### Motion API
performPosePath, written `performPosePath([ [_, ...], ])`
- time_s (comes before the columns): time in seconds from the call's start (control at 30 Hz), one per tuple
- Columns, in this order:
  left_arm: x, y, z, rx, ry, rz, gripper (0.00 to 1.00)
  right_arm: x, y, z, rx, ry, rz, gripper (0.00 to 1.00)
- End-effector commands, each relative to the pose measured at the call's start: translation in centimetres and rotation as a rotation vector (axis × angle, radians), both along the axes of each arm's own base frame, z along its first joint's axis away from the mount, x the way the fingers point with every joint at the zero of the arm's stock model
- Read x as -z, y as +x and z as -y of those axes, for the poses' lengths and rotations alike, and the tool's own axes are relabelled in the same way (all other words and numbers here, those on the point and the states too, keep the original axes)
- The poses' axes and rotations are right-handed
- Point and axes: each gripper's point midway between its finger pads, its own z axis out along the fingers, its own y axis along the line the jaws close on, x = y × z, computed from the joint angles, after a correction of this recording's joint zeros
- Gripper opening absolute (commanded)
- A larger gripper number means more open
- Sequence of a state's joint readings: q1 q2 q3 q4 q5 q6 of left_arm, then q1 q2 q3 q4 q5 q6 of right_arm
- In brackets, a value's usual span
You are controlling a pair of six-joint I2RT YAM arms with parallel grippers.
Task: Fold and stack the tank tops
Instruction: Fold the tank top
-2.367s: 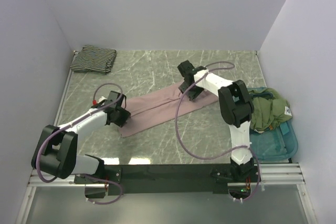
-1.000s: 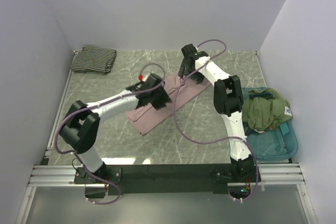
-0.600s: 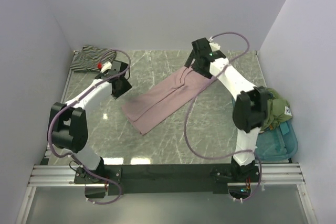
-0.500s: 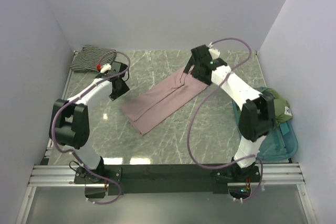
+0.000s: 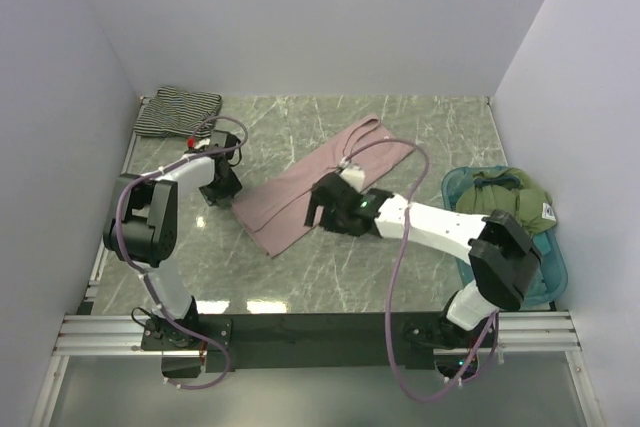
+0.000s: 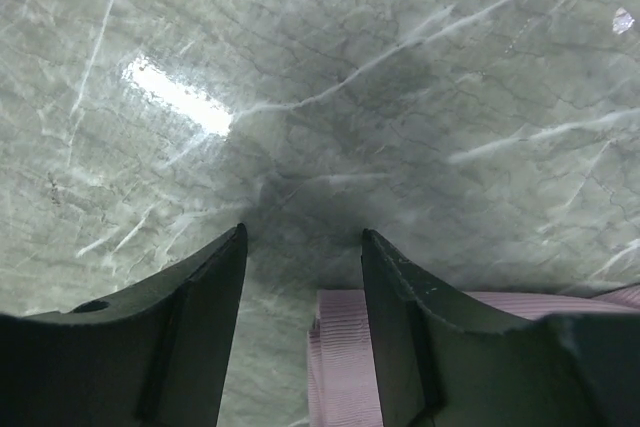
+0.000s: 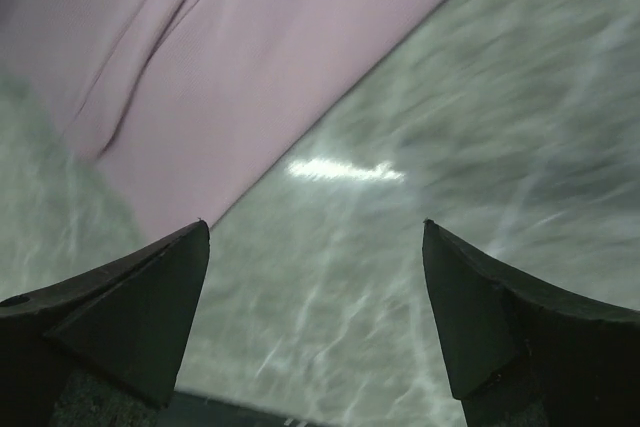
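Observation:
The dusty pink tank top (image 5: 320, 182) lies as a long folded strip, slanting from the centre-left of the table to the back middle. The striped tank top (image 5: 178, 112) sits folded in the back left corner. My left gripper (image 5: 224, 187) is low at the pink top's left end. In the left wrist view it (image 6: 304, 232) is open, and a corner of the pink top (image 6: 345, 362) lies on the table between its fingers, close to the right one. My right gripper (image 5: 320, 211) hovers wide open (image 7: 314, 225) over bare table at the pink top's (image 7: 250, 47) near edge.
A teal tray (image 5: 535, 282) at the right edge holds a crumpled olive-green garment (image 5: 510, 205). White walls close in the left, back and right sides. The arm bases and a metal rail (image 5: 320, 327) line the near edge.
My right arm has swung from the pink top's far end to its near edge. My left gripper has moved from beside the striped top to the pink top's left end. The pink top lies still.

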State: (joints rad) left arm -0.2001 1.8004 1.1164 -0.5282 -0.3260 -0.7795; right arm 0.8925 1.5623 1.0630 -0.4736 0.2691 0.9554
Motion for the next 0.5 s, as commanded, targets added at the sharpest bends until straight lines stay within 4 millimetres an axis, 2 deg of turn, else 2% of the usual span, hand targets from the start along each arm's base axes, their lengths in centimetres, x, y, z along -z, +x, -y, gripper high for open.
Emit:
performPosePath([
  [0.0, 2.1, -2.3, 1.1, 0.017, -0.074, -0.06, 0.55, -0.6, -1.5, -3.8, 0.011, 0.091, 0.035, 0.92],
  [0.03, 2.2, -2.4, 1.2, -0.002, -0.085, -0.051, 0.53, 0.4, -2.7, -4.9, -0.019, 0.086, 0.019, 0.91],
  [0.17, 3.1, -3.9, 2.1, -0.036, -0.152, -0.058, 0.43, 1.7, -3.8, -6.2, -0.005, 0.091, 0.002, 0.89],
  [0.27, 4.0, -5.7, 2.7, -0.062, -0.181, -0.07, 0.36, 3.0, -4.1, -5.7, 0.016, 0.06, -0.006, 0.88],
  [0.47, 4.0, -7.0, 4.5, -0.075, -0.196, -0.052, 0.23, 4.0, -4.3, -4.2, 0.039, 0.026, -0.007, 0.88],
])
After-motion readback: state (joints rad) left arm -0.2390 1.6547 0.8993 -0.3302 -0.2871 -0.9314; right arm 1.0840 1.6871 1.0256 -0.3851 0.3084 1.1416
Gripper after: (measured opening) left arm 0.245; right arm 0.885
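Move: The left gripper is just above the table at the folded pink tank top's left corner, which lies about 2 cm back, 2 cm right and 1 cm below. The striped tank top is some 25 cm ahead and 13 cm left of this hand. From the right gripper, the pink top's near corner lies about 5 cm back, 13 cm left and 8 cm down; its left corner is roughly 9 cm ahead and 26 cm left. Close the left gripper about halfway from its present gap onto the pink tank top's left corner, drawing it some 2 cm back and then right, level along the table, with a slight wrist tilt. Meanwhile sweep the open right gripper about 5 cm back and 5 cm left, then lower it some 4 cm, towards the near corner. ##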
